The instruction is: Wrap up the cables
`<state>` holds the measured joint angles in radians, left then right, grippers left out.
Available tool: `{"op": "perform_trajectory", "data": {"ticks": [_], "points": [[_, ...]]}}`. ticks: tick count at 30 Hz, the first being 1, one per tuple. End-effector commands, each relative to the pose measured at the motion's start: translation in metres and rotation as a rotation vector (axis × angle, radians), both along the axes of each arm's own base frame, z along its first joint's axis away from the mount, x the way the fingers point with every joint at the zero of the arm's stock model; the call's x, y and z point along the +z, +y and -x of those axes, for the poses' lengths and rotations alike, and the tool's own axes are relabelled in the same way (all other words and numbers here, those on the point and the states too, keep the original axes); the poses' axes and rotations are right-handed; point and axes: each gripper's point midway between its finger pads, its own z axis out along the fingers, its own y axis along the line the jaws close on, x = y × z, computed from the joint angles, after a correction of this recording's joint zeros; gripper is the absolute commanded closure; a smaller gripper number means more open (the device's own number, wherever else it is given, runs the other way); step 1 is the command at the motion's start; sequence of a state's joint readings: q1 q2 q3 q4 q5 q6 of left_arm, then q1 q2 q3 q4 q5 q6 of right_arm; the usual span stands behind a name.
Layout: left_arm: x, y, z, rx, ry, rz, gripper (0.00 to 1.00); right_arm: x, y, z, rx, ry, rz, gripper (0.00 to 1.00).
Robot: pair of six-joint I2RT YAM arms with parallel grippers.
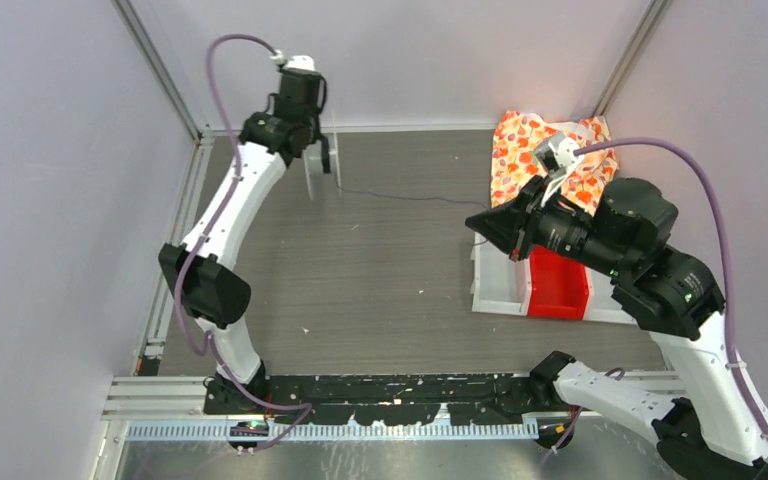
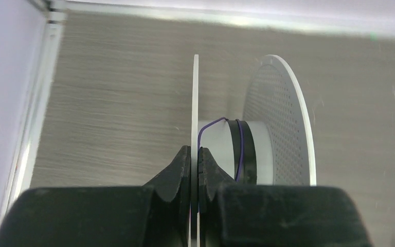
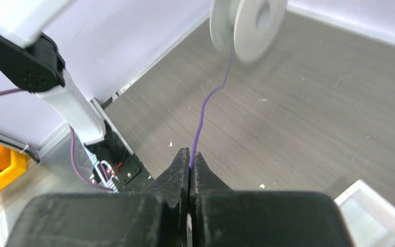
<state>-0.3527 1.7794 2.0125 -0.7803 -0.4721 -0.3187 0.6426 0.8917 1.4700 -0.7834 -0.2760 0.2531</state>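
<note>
A white spool hangs in the air over the far left of the table, with my left gripper shut on its near flange. A few turns of the thin purple cable lie round the hub. In the top view the spool hangs under the left gripper, and the cable runs from it over the table to my right gripper. The right wrist view shows the right gripper shut on the cable, which rises toward the spool.
A floral cloth lies at the back right. A red bin sits between white bins under my right arm. Walls close in the table on the left, back and right.
</note>
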Motion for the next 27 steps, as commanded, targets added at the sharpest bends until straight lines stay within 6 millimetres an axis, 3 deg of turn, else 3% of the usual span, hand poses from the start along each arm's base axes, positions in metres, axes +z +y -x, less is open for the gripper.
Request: {"op": "perform_trajectory", "data": {"ticks": [1, 6, 9, 11, 14, 21, 23, 27], "points": [[-0.01, -0.072, 0.01, -0.248, -0.004, -0.079, 0.99, 0.037, -0.003, -0.023, -0.074, -0.139, -0.019, 0.99], [-0.045, -0.139, 0.047, -0.523, 0.053, -0.128, 0.99, 0.077, -0.015, -0.058, -0.229, -0.296, -0.021, 0.99], [-0.061, -0.164, 0.076, -0.678, 0.112, -0.101, 0.99, 0.081, -0.02, -0.081, -0.295, -0.334, 0.054, 0.99], [-0.061, -0.175, 0.1, -0.778, 0.122, -0.067, 0.99, 0.075, -0.023, -0.101, -0.333, -0.327, 0.107, 1.0], [-0.058, -0.182, 0.135, -0.91, 0.124, 0.009, 1.0, 0.054, -0.032, -0.129, -0.377, -0.281, 0.16, 0.99], [-0.015, -0.175, 0.216, -1.2, 0.075, 0.081, 0.99, -0.029, -0.062, -0.189, -0.39, -0.019, 0.105, 0.99], [-0.004, -0.176, 0.246, -1.345, 0.061, 0.1, 1.0, -0.058, -0.065, -0.2, -0.384, 0.059, 0.09, 0.99], [0.016, -0.169, 0.273, -1.44, 0.006, 0.111, 1.0, -0.097, -0.056, -0.203, -0.335, 0.178, 0.073, 0.99]]}}
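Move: Left hand: holds the spool, whose middle is about 5 cm to its right, 3 ahead and 5 below; the cable end it works towards is roughly 30 cm back, 32 right and 8 above. Right hand: holds that cable end; the spool's middle is some 33 cm ahead, 27 left and 13 below. The box is about 10 cm ahead, 33 right; the patterned cloth 42 ahead, 38 right, both some 40 below. Still pinching the spool's flange, the left hand swings the spool right and down towards the right hand, then back towards the base and up again, some 24 cm back in all, turning about 70 degrees clockwise. The right keeps its pinch on the cable end, goes about 20 cm forward, rising a little first, then drifts right and sinks. ##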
